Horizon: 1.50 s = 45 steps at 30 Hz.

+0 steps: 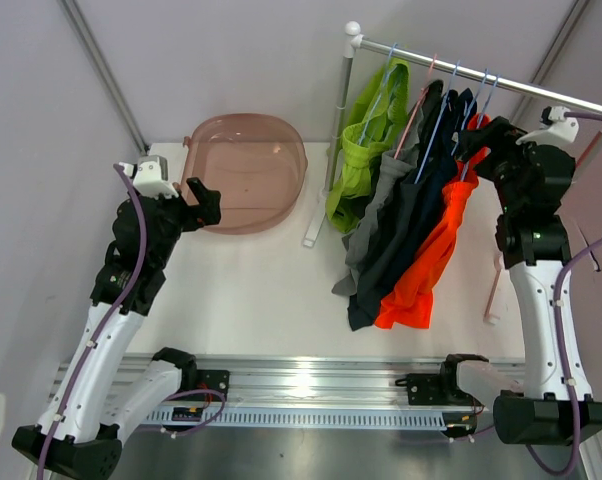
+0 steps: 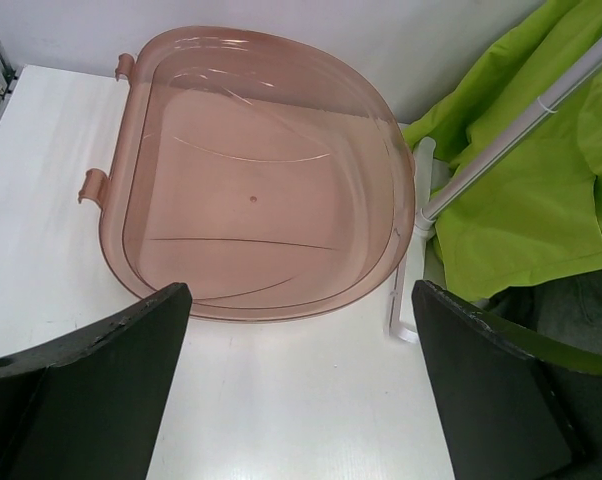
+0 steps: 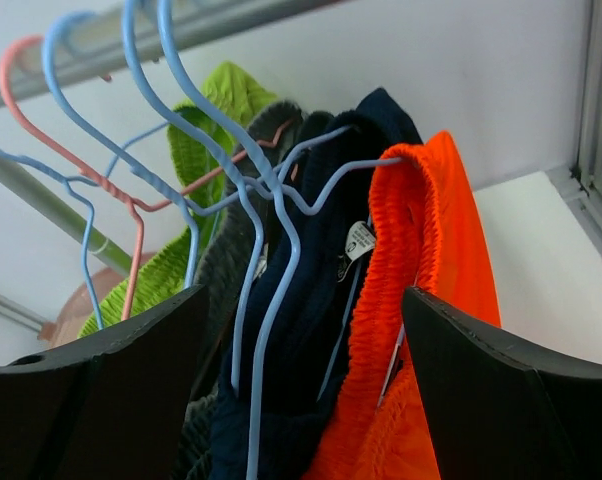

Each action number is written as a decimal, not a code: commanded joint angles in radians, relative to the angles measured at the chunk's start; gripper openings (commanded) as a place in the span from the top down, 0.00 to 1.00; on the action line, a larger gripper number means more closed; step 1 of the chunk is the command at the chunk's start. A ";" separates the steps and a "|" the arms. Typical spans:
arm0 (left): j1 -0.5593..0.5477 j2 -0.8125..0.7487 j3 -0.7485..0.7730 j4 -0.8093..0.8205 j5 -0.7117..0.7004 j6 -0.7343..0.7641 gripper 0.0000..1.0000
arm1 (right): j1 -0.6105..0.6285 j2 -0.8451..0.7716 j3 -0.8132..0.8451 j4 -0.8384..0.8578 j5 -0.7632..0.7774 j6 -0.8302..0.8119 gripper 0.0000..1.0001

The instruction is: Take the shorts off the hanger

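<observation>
Several shorts hang on wire hangers from a rail (image 1: 541, 92) at the back right: lime green (image 1: 366, 150), grey (image 1: 374, 225), navy (image 1: 413, 215) and bright orange (image 1: 428, 265). My right gripper (image 1: 471, 140) is open, up by the hanger necks at the top of the orange shorts. In the right wrist view its jaws (image 3: 301, 400) straddle the orange waistband (image 3: 421, 290), the navy shorts (image 3: 321, 330) and the blue hangers (image 3: 271, 290), gripping nothing. My left gripper (image 1: 203, 200) is open and empty above the table beside the basin.
A translucent pink basin (image 1: 281, 200) sits at the back middle, also in the left wrist view (image 2: 131, 180). The white rack post (image 1: 336, 120) and its foot (image 2: 406, 325) stand right of it. A pink hanger (image 3: 41, 110) hangs among the blue ones.
</observation>
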 commanded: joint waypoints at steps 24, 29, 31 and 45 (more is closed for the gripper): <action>0.006 -0.004 -0.002 0.002 0.002 0.018 0.01 | 0.085 -0.081 -0.081 0.106 0.230 -0.112 0.24; 0.006 -0.005 -0.003 -0.001 -0.001 0.017 0.01 | 0.085 -0.036 -0.072 0.104 0.208 -0.077 0.25; 0.006 -0.007 -0.005 -0.003 -0.004 0.018 0.01 | 0.087 -0.013 -0.061 0.106 0.204 -0.071 0.27; 0.004 -0.007 -0.006 -0.004 -0.001 0.020 0.01 | 0.088 0.084 0.002 0.121 0.227 -0.071 0.65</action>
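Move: About 6 cm ahead of the right hand, 1 cm to its right and a little below it, is the waistband of the orange shorts. The blue hanger holding them has its middle some 8 cm ahead, 1 cm left and 4 cm up. The navy shorts hang about 4 cm left and 7 cm ahead, the grey shorts 11 cm left and 9 cm ahead, tops roughly level with the waistband. From the left hand the waistband is some 40 cm right, 8 cm ahead and 9 cm higher. Working at the near end of the orange shorts' hanger, the right hand first eases about 1 cm forward, left and down, then backs off nearly 3 cm while turning a few degrees clockwise. It next pushes in again towards the waistband, about 4 cm forward and as much down, its fingers closing to roughly half their gap around the near hanger arm and the waistband. ##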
